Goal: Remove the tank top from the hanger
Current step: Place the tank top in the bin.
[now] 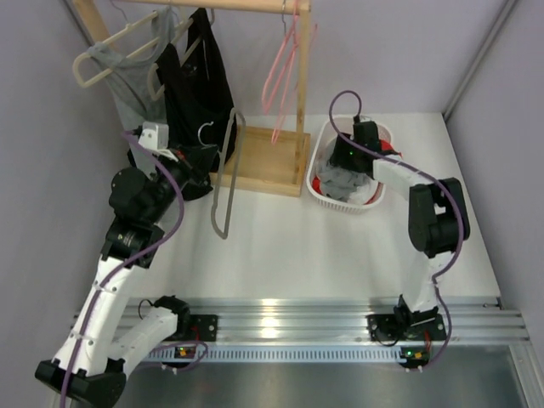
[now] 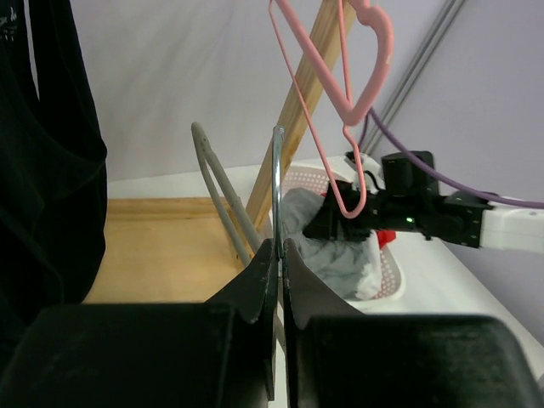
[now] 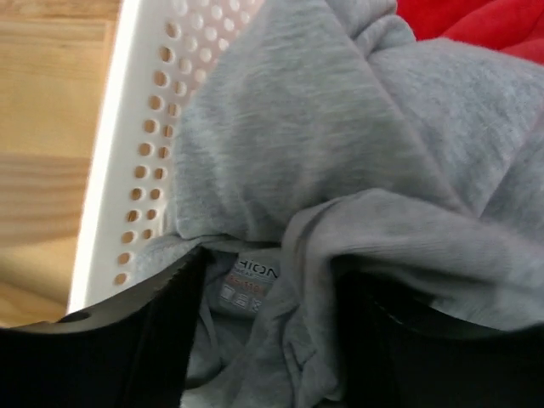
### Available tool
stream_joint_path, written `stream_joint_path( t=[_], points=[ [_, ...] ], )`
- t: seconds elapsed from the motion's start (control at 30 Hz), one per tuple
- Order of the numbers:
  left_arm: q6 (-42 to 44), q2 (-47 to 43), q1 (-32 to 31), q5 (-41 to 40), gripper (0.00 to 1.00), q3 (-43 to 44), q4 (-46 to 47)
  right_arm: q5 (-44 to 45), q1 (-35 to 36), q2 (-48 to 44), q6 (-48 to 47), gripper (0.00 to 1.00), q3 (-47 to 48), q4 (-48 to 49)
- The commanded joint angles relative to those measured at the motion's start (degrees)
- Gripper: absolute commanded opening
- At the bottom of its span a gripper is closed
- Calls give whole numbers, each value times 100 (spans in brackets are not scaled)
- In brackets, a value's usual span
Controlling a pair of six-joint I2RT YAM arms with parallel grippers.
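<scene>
A grey tank top (image 3: pixel 340 127) lies crumpled in the white basket (image 1: pixel 316 166), off the hanger. My right gripper (image 3: pixel 272 289) is open just above it, with folds of the cloth and its label between the spread fingers (image 3: pixel 170 323). The bare grey hanger (image 1: pixel 223 195) hangs beside the wooden rack base. My left gripper (image 2: pixel 280 246) is shut on its metal hook (image 2: pixel 277 178). In the top view the left gripper (image 1: pixel 197 163) is left of the rack base and the right gripper (image 1: pixel 348 166) is inside the basket.
A red garment (image 3: pixel 476 21) lies in the basket under the grey one. On the wooden rack (image 1: pixel 263 161) hang a black garment (image 1: pixel 200 76), another grey top on a beige hanger (image 1: pixel 127 72) and empty pink hangers (image 1: pixel 285 59).
</scene>
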Motion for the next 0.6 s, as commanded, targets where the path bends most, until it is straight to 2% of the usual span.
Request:
stream_joint_path(
  t=[0.0, 0.2, 0.3, 0.37, 0.47, 0.57],
  points=[
    [282, 317, 34, -159, 0, 655, 114, -38, -68, -1164, -13, 63, -277, -765],
    [46, 1178, 34, -63, 0, 1297, 68, -109, -59, -2457, -48, 69, -672, -765],
    [1, 1574, 34, -37, 0, 1508, 68, -39, -59, -2950, -101, 80, -971, -721],
    [54, 1802, 34, -107, 0, 1657, 76, -12, -59, -3336, -197, 82, -1234, -511],
    [255, 2127, 34, -221, 0, 1860, 76, -30, -68, -3863, -294, 92, -1629, -91],
    [493, 2497, 34, -431, 0, 2228, 59, -144, -59, -4321, -382, 95, -1937, 209]
  ],
)
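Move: The grey tank top lies bunched in the bin right under the right fingers, its middle roughly 2 cm back, 2 cm right and 3 below; the bin's middle is level ahead, 4 cm right, 3 below, and the red top 2 cm ahead, 11 right, 3 below. For the left hand with the empty hanger, the free rail is some 22 cm ahead, 5 right and 15 above; the pink hangers are 18 ahead, 13 right, 5 above, the black top 20 ahead, 5 left, 5 below. Lift the right gripper clear of the grey tank top, up about 16 cm while drawing back some 11, spreading the already parted fingers nearly full and tipping them up. Meanwhile keep the left fingers shut on the empty hanger and carry it about 10 cm forward towards the rack, rising slightly and then sinking back. ##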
